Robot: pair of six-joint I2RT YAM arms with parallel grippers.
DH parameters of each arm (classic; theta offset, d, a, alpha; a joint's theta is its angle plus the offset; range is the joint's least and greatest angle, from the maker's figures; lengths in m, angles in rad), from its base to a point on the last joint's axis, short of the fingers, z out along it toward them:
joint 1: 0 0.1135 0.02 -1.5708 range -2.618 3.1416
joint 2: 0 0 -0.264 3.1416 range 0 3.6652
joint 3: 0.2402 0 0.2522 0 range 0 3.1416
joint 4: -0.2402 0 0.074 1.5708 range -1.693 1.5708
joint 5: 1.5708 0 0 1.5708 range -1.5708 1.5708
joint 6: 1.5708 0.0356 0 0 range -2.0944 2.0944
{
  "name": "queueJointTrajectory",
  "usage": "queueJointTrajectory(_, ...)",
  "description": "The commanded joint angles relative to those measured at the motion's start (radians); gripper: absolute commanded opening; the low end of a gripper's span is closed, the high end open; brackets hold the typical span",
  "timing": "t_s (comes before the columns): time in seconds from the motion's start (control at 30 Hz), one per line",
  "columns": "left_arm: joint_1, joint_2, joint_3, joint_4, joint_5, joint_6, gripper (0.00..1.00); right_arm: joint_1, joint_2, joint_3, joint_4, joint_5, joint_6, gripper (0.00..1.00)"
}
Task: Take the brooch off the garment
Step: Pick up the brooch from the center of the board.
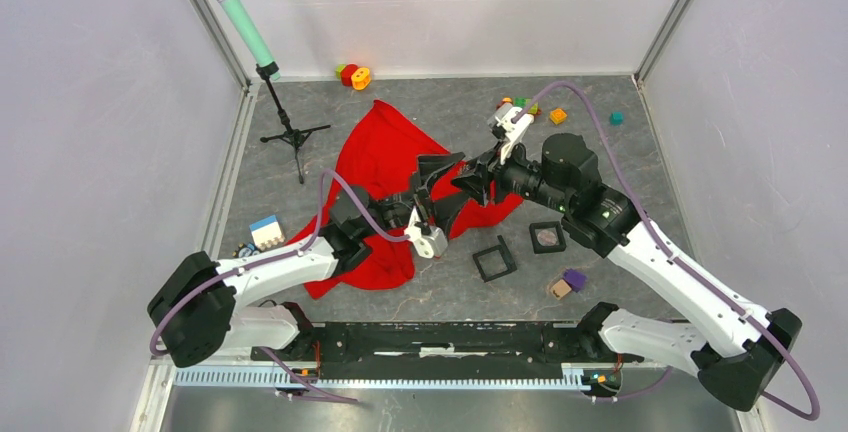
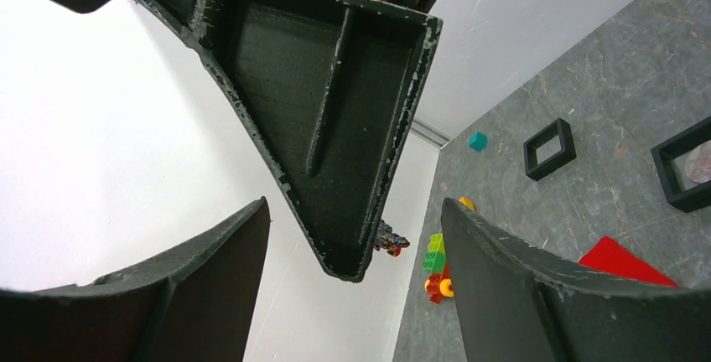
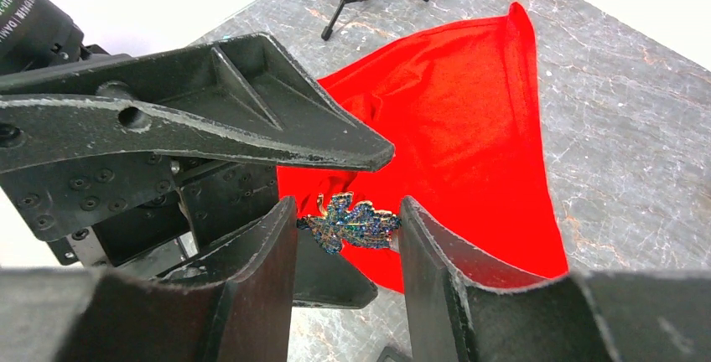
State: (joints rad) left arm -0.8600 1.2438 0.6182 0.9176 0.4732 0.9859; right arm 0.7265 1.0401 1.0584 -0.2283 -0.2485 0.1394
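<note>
The brooch (image 3: 352, 224), a small blue-green sparkling leaf shape with a gold edge, sits pinched between the two fingers of my right gripper (image 3: 348, 211), which is shut on it. Behind it spreads the red garment (image 3: 469, 127), lying on the grey table (image 1: 390, 167). Whether the pin is still in the cloth I cannot tell. My left gripper (image 2: 356, 207) is open, its fingers wide on either side of one right finger. The brooch (image 2: 391, 239) peeks out beside that finger. In the top view both grippers meet over the garment, left (image 1: 437, 174) and right (image 1: 473, 180).
Two black square trays (image 1: 495, 259) (image 1: 547, 237) lie right of the garment. A tripod (image 1: 290, 132) carrying a green tube stands at the back left. Toy bricks sit at the back (image 1: 355, 75) (image 1: 558, 115), front right (image 1: 566, 282) and left (image 1: 266, 232). White walls surround the table.
</note>
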Motion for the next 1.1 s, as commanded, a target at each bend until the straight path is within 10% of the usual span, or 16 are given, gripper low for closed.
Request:
queueJointTrajectory(0.0,-0.014,-0.001,0.049,-0.005,-0.023,0.067,0.79,0.005,-0.023,0.038,-0.015,0.033,0.054,0.27)
queueJointTrajectory(1.07,-0.062,0.028,0.099,-0.108,-0.088,0.155,0.59,0.005,-0.015,0.069,-0.092,0.073,0.094,0.27)
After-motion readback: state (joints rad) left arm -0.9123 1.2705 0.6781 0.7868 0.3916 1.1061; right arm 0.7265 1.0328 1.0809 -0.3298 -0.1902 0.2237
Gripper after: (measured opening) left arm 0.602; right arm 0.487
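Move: The brooch is already pinched in the right hand's fingertips, right at that hand's own point. From the left hand, whose open fingers point right, it sits just past the hand point: about 1 cm to the right, 1 cm forward and 1 cm lower. The garment's middle lies some 12 cm left and 6 cm forward of the left hand, the nearer black frame about 7 cm right and 6 cm back, both roughly 30 cm below. With the brooch still pinched in the right fingers, the left hand brings its two fingers in around it, going about 1.5 cm right and then about 1 cm down, rolling some 5 degrees and narrowing its gap by a quarter without shutting. The right hand keeps its hold and eases about 1 cm right and 1 cm down, tipping down slightly. Whether the left fingers touch the brooch can't be told. ##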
